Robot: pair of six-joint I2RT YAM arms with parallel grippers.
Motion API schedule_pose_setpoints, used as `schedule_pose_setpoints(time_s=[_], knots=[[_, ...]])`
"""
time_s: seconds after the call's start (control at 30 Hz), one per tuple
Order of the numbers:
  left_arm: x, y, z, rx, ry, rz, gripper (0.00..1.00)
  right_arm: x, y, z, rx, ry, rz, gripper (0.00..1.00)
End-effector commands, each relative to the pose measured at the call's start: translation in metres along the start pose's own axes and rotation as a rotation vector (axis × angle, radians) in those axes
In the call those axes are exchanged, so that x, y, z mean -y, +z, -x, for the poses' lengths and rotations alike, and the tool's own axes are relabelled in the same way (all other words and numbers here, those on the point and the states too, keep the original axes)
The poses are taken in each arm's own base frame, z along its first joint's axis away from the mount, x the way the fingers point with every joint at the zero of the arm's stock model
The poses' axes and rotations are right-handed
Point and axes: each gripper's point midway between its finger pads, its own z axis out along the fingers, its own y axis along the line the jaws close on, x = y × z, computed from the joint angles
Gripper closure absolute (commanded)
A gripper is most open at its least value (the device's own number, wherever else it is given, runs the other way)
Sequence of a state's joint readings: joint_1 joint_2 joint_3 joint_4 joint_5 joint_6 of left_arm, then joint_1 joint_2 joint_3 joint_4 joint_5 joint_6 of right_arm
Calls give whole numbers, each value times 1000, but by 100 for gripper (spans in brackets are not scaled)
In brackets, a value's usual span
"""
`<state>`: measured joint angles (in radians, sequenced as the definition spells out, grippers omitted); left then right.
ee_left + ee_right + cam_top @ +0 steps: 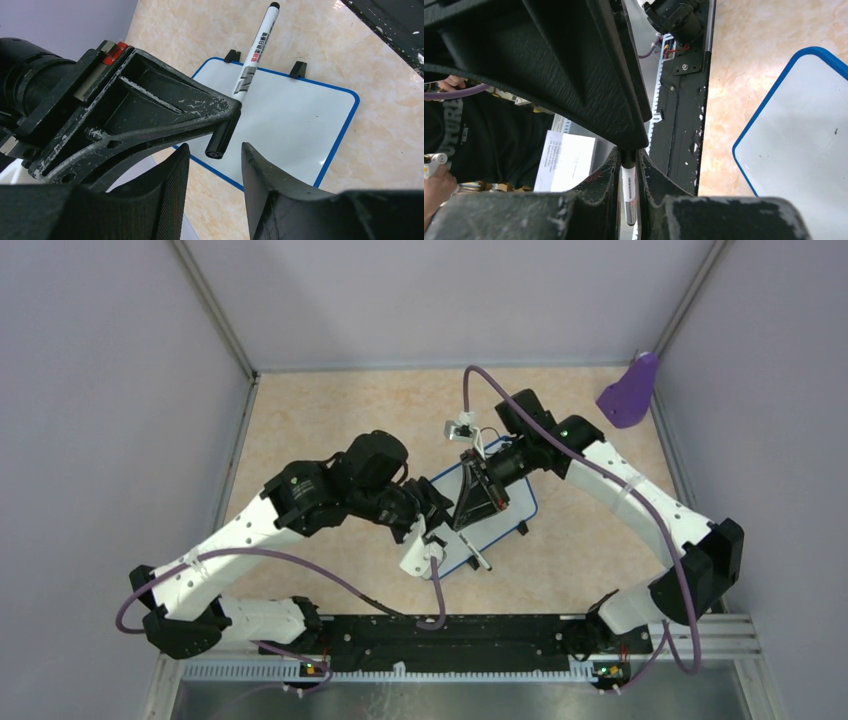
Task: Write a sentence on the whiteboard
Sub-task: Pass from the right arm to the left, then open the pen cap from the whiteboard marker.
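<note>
The whiteboard (512, 508) lies flat on the table under both grippers, its blue-rimmed white face (295, 115) bare, and no sentence shows on the part I can see. My right gripper (628, 167) is shut on a white marker (255, 55), held above the board. The marker's black cap (220, 140) points toward my left gripper (215, 167). The left jaws stand open, with the cap's end between their tips and not touching either finger. In the top view the two grippers meet over the board's left part (455, 505).
A purple scoop-shaped object (630, 390) stands at the back right corner. The board's two black feet (298, 69) point toward the near side. The black base rail (450, 640) runs along the near edge. Greyish lavender walls close the left, back and right sides.
</note>
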<state>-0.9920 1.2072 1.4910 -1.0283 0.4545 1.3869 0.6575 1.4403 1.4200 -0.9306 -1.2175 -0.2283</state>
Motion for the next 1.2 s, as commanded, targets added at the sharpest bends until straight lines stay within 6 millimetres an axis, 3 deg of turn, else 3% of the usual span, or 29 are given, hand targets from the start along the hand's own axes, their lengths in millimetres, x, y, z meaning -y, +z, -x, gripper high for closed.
schedule_pose_setpoints(time_s=[0.0, 0.3, 0.5, 0.53, 0.63, 0.73, 0.83, 1.03, 1.17], knots=[[-3, 4, 4, 4, 58, 0, 54, -9, 4, 7, 13, -2, 60, 100], [7, 13, 0, -32, 89, -52, 67, -11, 5, 8, 19, 29, 94, 100], [7, 13, -3, -45, 42, -26, 91, -13, 4, 9, 24, 25, 96, 99], [5, 13, -4, -49, 17, -6, 97, -12, 2, 11, 30, 21, 90, 88], [-6, 9, -7, -64, -99, 98, 100, -3, -14, 21, 81, 26, 38, 53], [-3, 6, -15, -88, -223, 136, 100, 9, -43, 35, 165, 33, -27, 35], [-8, -2, -21, -51, -444, 197, 100, 17, -73, 45, 248, 37, -104, 28], [-32, -31, -43, 85, -809, 359, 100, 33, -125, 57, 431, 109, -273, 27], [-37, -40, -43, 156, -905, 425, 100, 43, -134, 52, 448, 153, -344, 28]])
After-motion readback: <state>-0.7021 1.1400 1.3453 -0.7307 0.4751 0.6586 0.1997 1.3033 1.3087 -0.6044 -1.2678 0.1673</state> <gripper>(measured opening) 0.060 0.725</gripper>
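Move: The marker, still held by the right gripper, has its black cap end at the tips of the half-open left fingers; its middle is about 3 cm back, 3 cm right and 4 cm below the left hand. From the right hand that middle is roughly 2 cm back, 3 cm right and 3 cm below. The whiteboard's middle lies some 11 cm ahead, 3 cm right and 28 cm below the left hand; the near black clip is about 4 cm right, 1 cm back. Close the left gripper on the marker's cap end, easing down about 3 cm while the right gripper keeps its hold. Once it is pinched, open the right fingers and pull them away forward, right and slightly up, some 14 cm, turning clockwise; then swing the left hand forward and a little left, rising back, turning counter-clockwise. ##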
